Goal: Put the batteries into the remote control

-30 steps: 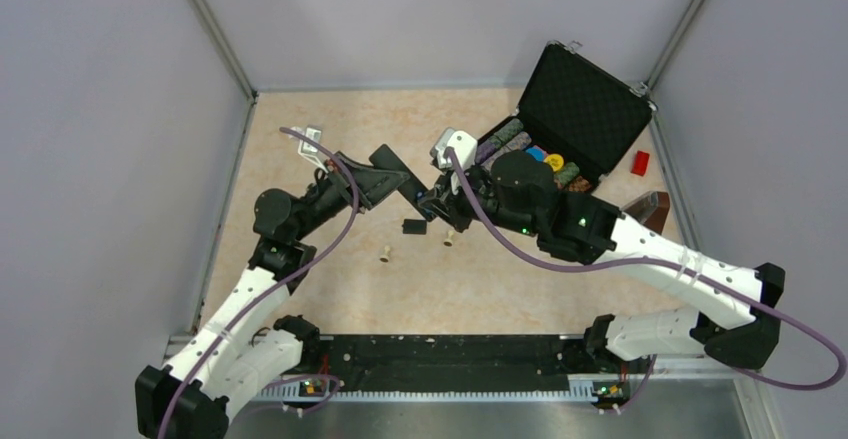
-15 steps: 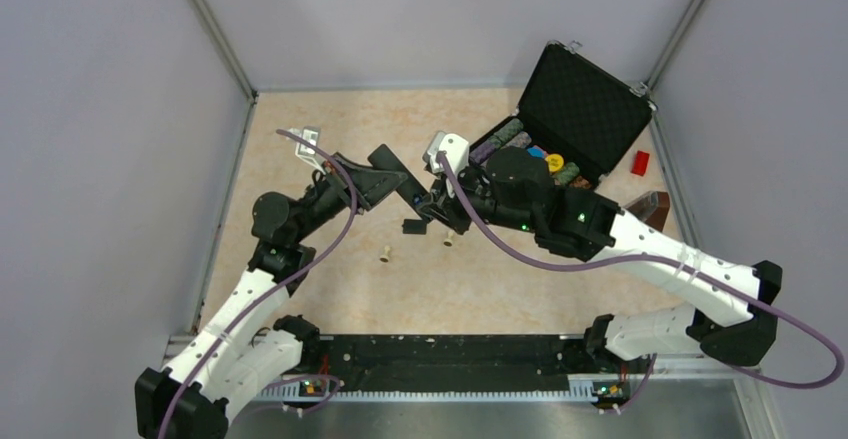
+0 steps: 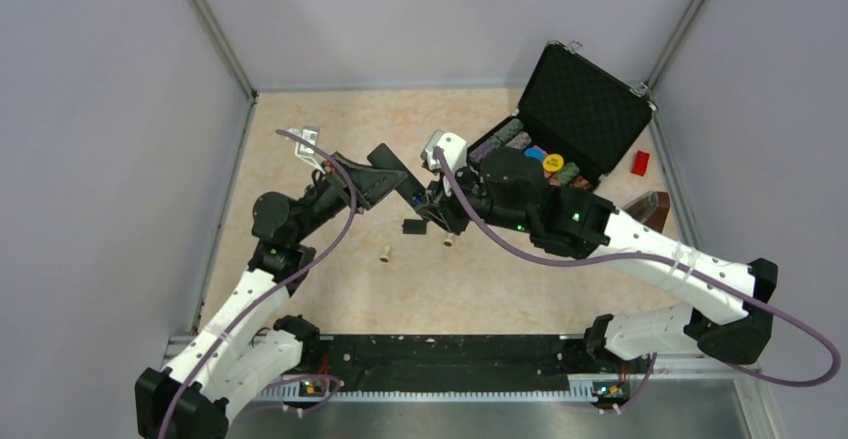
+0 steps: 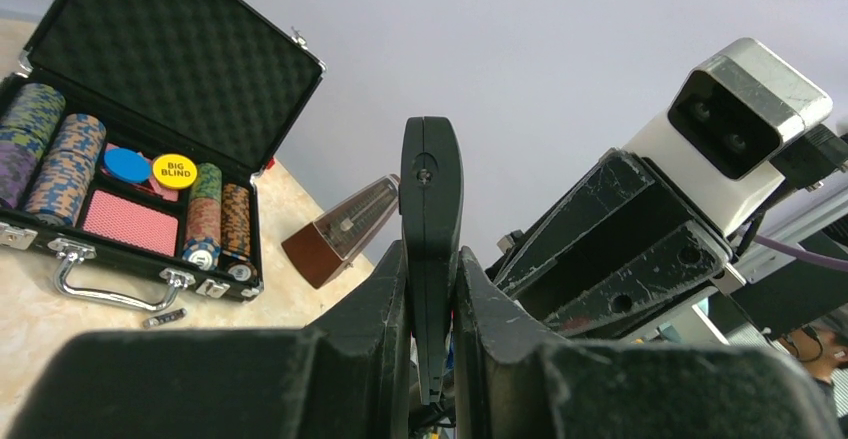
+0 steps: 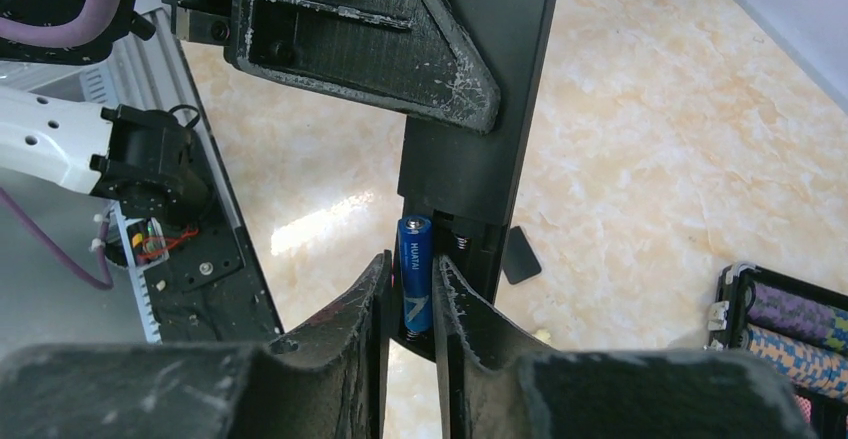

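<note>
The remote control (image 4: 431, 189) is a slim black bar standing edge-on between my left gripper's (image 4: 432, 289) fingers, which are shut on it. It hangs above the table (image 3: 330, 279) between both arms. In the right wrist view its open back (image 5: 478, 174) faces me. A blue battery (image 5: 415, 274) lies in the left slot against a spring. My right gripper (image 5: 410, 289) straddles this battery, its jaws parted a sliver, with a thin dark gap on the left side. The slot beside it shows a bare spring. The small black back cover (image 3: 413, 226) lies on the table below.
An open black chip case (image 3: 570, 119) stands at the back right, with a brown metronome (image 3: 650, 209) and a red block (image 3: 641, 163) near it. Two beige pegs (image 3: 385, 255) (image 3: 448, 240) stand on the table under the grippers.
My right gripper has shifted slightly left toward the remote control, and its jaws have eased apart around the battery. The left arm has held still with the remote control.
</note>
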You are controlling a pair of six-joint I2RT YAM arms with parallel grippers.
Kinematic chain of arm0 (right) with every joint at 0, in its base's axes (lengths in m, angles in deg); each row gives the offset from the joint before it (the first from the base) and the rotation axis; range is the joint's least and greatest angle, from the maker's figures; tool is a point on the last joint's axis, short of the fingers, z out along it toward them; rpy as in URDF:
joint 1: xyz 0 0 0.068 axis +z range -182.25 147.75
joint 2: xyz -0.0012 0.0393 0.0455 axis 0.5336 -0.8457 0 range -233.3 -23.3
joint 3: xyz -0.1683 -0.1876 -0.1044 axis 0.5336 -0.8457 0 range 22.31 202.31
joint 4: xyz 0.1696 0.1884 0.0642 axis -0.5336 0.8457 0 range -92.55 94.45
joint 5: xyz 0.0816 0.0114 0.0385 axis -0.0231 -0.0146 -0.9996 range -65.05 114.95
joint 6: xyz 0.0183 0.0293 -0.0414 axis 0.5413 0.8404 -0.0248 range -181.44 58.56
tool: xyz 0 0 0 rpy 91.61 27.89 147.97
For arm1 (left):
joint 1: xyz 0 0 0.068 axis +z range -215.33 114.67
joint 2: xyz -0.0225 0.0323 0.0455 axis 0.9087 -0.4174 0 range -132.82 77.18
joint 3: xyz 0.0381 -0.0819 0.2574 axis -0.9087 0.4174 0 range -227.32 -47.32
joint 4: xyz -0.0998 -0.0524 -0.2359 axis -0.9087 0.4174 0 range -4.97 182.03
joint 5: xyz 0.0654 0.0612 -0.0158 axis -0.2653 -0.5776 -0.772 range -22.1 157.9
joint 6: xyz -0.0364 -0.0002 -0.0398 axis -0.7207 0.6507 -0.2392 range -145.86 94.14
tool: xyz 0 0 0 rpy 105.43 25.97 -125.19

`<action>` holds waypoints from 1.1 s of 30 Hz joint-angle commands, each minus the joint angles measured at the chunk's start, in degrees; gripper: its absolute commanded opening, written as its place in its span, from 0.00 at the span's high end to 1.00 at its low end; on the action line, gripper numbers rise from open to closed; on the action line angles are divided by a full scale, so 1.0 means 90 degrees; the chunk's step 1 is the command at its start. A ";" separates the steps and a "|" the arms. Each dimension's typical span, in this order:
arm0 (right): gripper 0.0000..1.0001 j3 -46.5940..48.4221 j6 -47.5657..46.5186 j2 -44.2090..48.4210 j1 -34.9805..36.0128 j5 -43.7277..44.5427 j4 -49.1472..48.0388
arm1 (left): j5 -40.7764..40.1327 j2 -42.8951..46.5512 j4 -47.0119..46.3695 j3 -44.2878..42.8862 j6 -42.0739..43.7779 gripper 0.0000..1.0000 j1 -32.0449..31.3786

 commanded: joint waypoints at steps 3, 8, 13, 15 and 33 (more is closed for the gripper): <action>0.74 0.0245 0.0407 -0.0100 0.0062 0.0313 0.0114 | -0.0148 0.0066 -0.0554 -0.0056 -0.0099 1.00 -0.0007; 0.70 0.0298 0.0558 -0.0085 0.0066 0.0518 0.0105 | -0.0160 0.0029 -0.0484 -0.0045 -0.0061 1.00 -0.0007; 0.64 0.0357 0.0709 -0.0014 0.0066 0.0481 0.0104 | -0.0156 -0.0001 -0.0418 -0.0020 -0.0002 1.00 -0.0007; 0.61 0.0377 0.0764 0.0035 0.0066 0.0489 0.0113 | -0.0174 -0.0014 -0.0417 -0.0008 0.0009 1.00 -0.0002; 0.16 0.0385 0.2241 0.0786 -0.0303 0.1271 0.0168 | -0.0233 -0.0022 -0.0254 -0.0027 0.0141 1.00 -0.0007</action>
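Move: The battery in the remote's open compartment sits right at the right fingertips, about 1 cm ahead and 1 cm left, 1 cm lower. The empty slot is some 2 cm ahead of this hand, in line sideways. About 30 cm below on the table, the battery cover lies 9 cm ahead and 6 cm left, a pale chess piece 6 cm ahead and 5 cm right. From the left hand, the battery is roughly 6 cm back, 4 cm right, 2 cm lower. Open the right gripper wide around the battery, almost in place at first, while turning the wrist some 15 degrees clockwise; then back the fingers off the remote to the right and up, with a little forward, about 4 cm in all. Keep the left grip on the remote, letting it ease about 1.5 cm forward. ##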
